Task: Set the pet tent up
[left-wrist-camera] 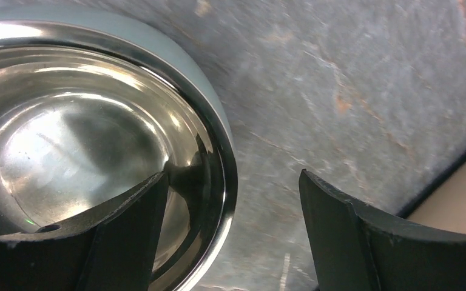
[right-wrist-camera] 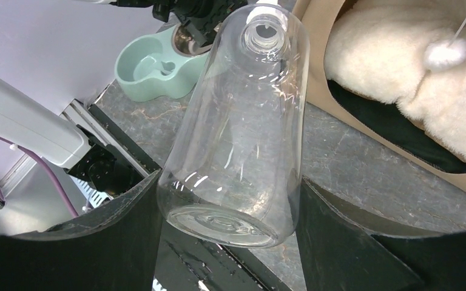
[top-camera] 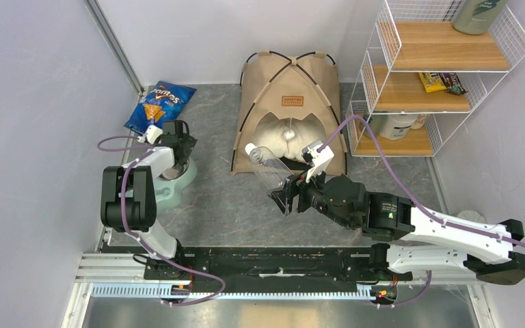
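Observation:
The tan pet tent (top-camera: 290, 102) stands upright at the back middle with black poles, a brown label and an arched doorway. A fluffy white pillow (top-camera: 288, 135) lies inside it. My right gripper (top-camera: 286, 195) is in front of the doorway, shut on the base of a clear plastic bottle (top-camera: 265, 166) that tilts towards the tent. In the right wrist view the bottle (right-wrist-camera: 243, 121) sits between my fingers, with the tent's edge (right-wrist-camera: 334, 115) and pillow (right-wrist-camera: 400, 66) to the right. My left gripper (left-wrist-camera: 233, 176) is open, straddling the rim of a steel bowl (left-wrist-camera: 67, 139).
The bowl sits in a mint green feeder (top-camera: 174, 183) at the left. A blue chip bag (top-camera: 159, 106) lies at the back left. A white wire shelf (top-camera: 431, 75) with wooden boards and snacks stands right of the tent. Walls close in on both sides.

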### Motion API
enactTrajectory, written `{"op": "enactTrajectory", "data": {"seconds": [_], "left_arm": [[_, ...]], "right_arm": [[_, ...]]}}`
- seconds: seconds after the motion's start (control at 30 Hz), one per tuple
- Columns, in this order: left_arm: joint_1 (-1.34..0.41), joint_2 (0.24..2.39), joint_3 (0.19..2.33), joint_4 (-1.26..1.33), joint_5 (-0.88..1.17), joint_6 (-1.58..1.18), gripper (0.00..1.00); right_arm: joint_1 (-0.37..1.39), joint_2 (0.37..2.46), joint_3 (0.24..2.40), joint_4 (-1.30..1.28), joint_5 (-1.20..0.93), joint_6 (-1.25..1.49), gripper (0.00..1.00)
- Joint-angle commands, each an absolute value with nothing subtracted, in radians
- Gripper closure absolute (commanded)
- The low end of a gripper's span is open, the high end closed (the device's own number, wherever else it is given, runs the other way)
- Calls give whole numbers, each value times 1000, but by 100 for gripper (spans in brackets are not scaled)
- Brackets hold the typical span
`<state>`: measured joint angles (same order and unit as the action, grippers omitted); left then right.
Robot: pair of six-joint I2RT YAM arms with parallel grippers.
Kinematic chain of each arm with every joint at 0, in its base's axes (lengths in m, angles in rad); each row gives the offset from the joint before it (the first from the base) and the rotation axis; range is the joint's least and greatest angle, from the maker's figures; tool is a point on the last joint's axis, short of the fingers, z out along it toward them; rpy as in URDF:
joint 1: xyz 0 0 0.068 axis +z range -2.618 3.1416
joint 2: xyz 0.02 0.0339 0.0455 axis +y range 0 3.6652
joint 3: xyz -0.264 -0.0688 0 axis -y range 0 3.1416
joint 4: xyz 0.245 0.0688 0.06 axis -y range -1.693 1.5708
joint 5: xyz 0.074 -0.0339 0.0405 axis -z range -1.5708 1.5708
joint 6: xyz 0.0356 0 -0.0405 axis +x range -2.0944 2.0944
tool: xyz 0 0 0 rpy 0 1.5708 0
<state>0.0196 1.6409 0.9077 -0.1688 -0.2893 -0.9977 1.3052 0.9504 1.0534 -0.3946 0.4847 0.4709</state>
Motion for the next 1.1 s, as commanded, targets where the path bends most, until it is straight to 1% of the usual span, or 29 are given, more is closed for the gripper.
{"op": "enactTrajectory", "data": {"seconds": [0.0, 0.17, 0.3, 0.5, 0.6, 0.7, 0.77, 0.83, 0.9, 0.97, 1.07], "left_arm": [[-70, 1700, 995, -138, -324, -1229, 16], [-158, 1775, 1113, -162, -379, -1332, 16], [-195, 1784, 1217, -238, -459, -1285, 16], [-196, 1585, 1171, -261, -555, -1081, 16], [-198, 1453, 1121, -259, -502, -898, 16], [-201, 1272, 1035, -248, -333, -698, 17], [-201, 1150, 984, -263, -162, -581, 17], [-201, 1061, 977, -336, 36, -506, 17], [-202, 976, 969, -405, 245, -486, 18], [-202, 888, 916, -402, 392, -532, 18], [-202, 770, 853, -411, 477, -644, 18]], "right_arm": [[1304, 960, 1057, -380, 507, 465, 53], [1303, 977, 1055, -389, 505, 471, 53], [1304, 989, 1064, -414, 494, 483, 53], [1304, 1002, 1079, -476, 409, 523, 55], [1304, 1020, 1104, -526, 346, 542, 55], [1304, 1034, 1132, -579, 274, 548, 55], [1304, 1046, 1161, -618, 221, 550, 54], [1303, 1052, 1190, -644, 162, 545, 54], [1302, 1048, 1210, -663, 112, 544, 54], [1302, 1040, 1229, -684, 76, 542, 54], [1301, 1003, 1247, -704, 57, 535, 53]]}}
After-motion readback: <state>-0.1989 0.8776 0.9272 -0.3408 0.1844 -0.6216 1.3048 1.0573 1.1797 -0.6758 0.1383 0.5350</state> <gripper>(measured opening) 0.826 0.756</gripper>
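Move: Just forward-right of the steel bowl's middle, the left hand straddles its rim: the bowl, sitting in the mint feeder, is centred about 5 cm back, 4 cm left and 3 cm below. The chips bag lies some 14 cm ahead and 7 cm left of that hand, the tent's middle roughly 37 cm right and 10 cm ahead. From the right hand, the bowl is about 37 cm left, 20 cm ahead and nearly 30 cm lower. Dragging the bowl and feeder by the near-right rim, one open finger inside the bowl, the left hand sweeps right and forward towards the tent, about 9 and 7 cm, then comes free, climbs some 20 cm and pulls back, turning clockwise and tipping its fingers up. The right hand keeps hold of the clear bottle, sinking a little and drawing back about 6 cm. ##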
